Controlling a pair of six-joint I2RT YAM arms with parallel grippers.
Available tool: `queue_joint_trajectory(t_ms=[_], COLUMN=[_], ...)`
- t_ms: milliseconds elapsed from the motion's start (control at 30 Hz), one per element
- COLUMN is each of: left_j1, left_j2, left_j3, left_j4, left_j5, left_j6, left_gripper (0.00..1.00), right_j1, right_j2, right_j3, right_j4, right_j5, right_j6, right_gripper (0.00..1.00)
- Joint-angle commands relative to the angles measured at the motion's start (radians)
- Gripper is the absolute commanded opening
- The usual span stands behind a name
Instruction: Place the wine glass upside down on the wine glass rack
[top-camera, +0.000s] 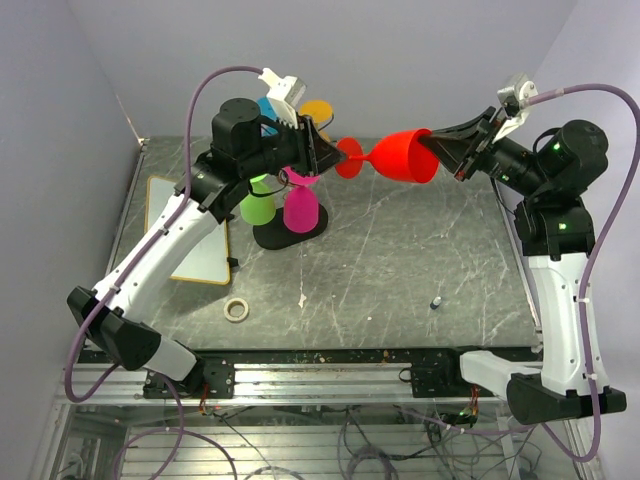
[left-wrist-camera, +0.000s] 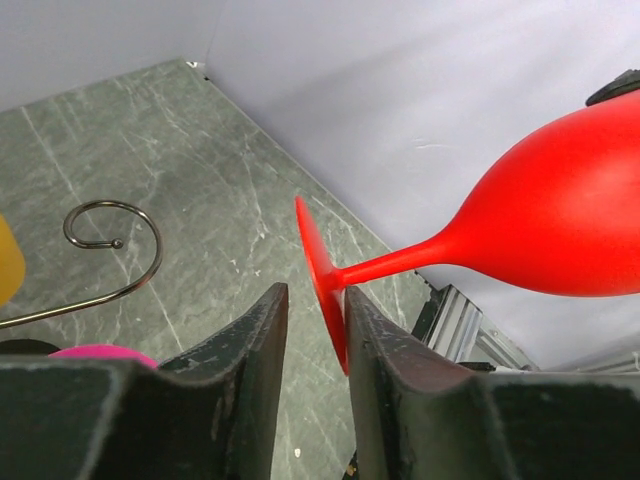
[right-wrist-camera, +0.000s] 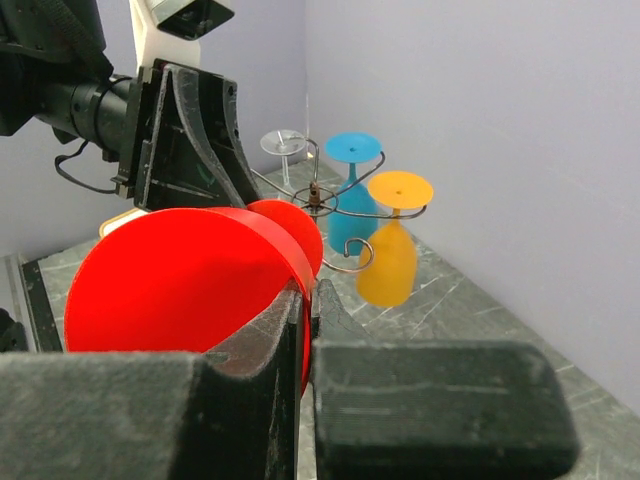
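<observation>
A red wine glass (top-camera: 405, 155) hangs level in the air above the table's far middle, its foot pointing left. My right gripper (top-camera: 437, 152) is shut on the rim of its bowl (right-wrist-camera: 180, 280), one finger inside and one outside (right-wrist-camera: 312, 285). My left gripper (top-camera: 325, 155) is open with its jaws on either side of the glass's foot (left-wrist-camera: 322, 275); the foot lies against one finger (left-wrist-camera: 385, 340), with a gap to the other. The wine glass rack (top-camera: 285, 238), dark wire on a black oval base, stands below the left gripper. One of its scroll arms (left-wrist-camera: 120, 250) is bare.
Green (top-camera: 257, 207), pink (top-camera: 301, 208), blue (right-wrist-camera: 352, 200) and orange (right-wrist-camera: 390, 255) glasses hang upside down on the rack, with a clear one (right-wrist-camera: 283, 145) behind. A white board (top-camera: 190, 235), a tape roll (top-camera: 236, 309) and a small dark object (top-camera: 437, 301) lie on the table.
</observation>
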Motion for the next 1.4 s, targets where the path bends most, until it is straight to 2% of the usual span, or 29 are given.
queue_joint_trajectory(t_ms=[0,100,233,300,367,500,600,767,1000,1100,1267,1367], left_j1=[-0.005,-0.005,-0.003,0.003,0.017,0.065,0.094,0.134,0.216,0.268,0.288,0.288], left_j2=[-0.023,-0.03,-0.039,-0.044,-0.053,-0.075,-0.096,-0.144,-0.209,-0.262,-0.308,-0.303], left_j3=[-0.017,-0.019,-0.032,-0.043,-0.06,-0.097,-0.093,-0.081,-0.099,-0.138,-0.105,-0.061], left_j4=[0.038,0.037,0.053,0.073,0.096,0.146,0.127,0.076,0.037,0.045,-0.042,-0.09], left_j5=[0.046,0.046,0.073,0.099,0.13,0.161,0.138,0.077,0.008,-0.017,-0.137,-0.197], left_j6=[-0.029,-0.028,-0.046,-0.064,-0.097,-0.158,-0.116,-0.025,0.054,0.088,0.272,0.372], left_gripper=[0.35,0.27,0.11,0.07,0.07,0.07,0.07,0.07,0.07,0.07,0.07,0.07], right_j1=[0.001,0.002,0.001,0.002,0.002,0.001,0.001,0.001,0.002,0.001,0.002,0.002], right_j2=[-0.01,-0.012,-0.018,-0.023,-0.029,-0.046,-0.061,-0.08,-0.104,-0.136,-0.159,-0.164], right_j3=[-0.002,-0.009,-0.027,-0.039,-0.047,-0.06,-0.063,-0.08,-0.111,-0.188,-0.369,-0.474], right_j4=[0.043,0.049,0.053,0.05,0.038,-0.009,-0.063,-0.139,-0.22,-0.243,-0.217,-0.152], right_j5=[-0.01,-0.008,-0.002,0.005,0.015,0.035,0.048,0.073,0.105,0.15,0.202,0.219], right_j6=[0.02,0.02,0.014,0.004,-0.019,-0.093,-0.157,-0.258,-0.384,-0.455,-0.555,-0.551], right_gripper=[0.0,0.0,0.0,0.0,0.03,0.23,0.39,0.58,0.74,0.8,0.83,0.83])
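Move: The red wine glass lies on its side in the air between the hands, its foot about 1 cm to the right of the left hand point, level with it and between the half-open fingers. The rack's hub is roughly 11 cm ahead, 8 cm left and 11 cm below, with the hanging pink glass some 5 cm ahead, 6 cm left and 20 cm below. From the right hand, still pinching the rim, the foot lies about 14 cm left, 2 cm back and 3 cm lower. The red glass's foot is pinched by the closing left fingers before the right fingers open and let go of the rim. The left hand then carries the glass about 14 cm left and 5 cm up, high over the rack's near side, turning some 20 degrees counter-clockwise and tilting its front up; the right hand, opening wide, tips fingers down and drops about 13 cm, drifting slightly right. ##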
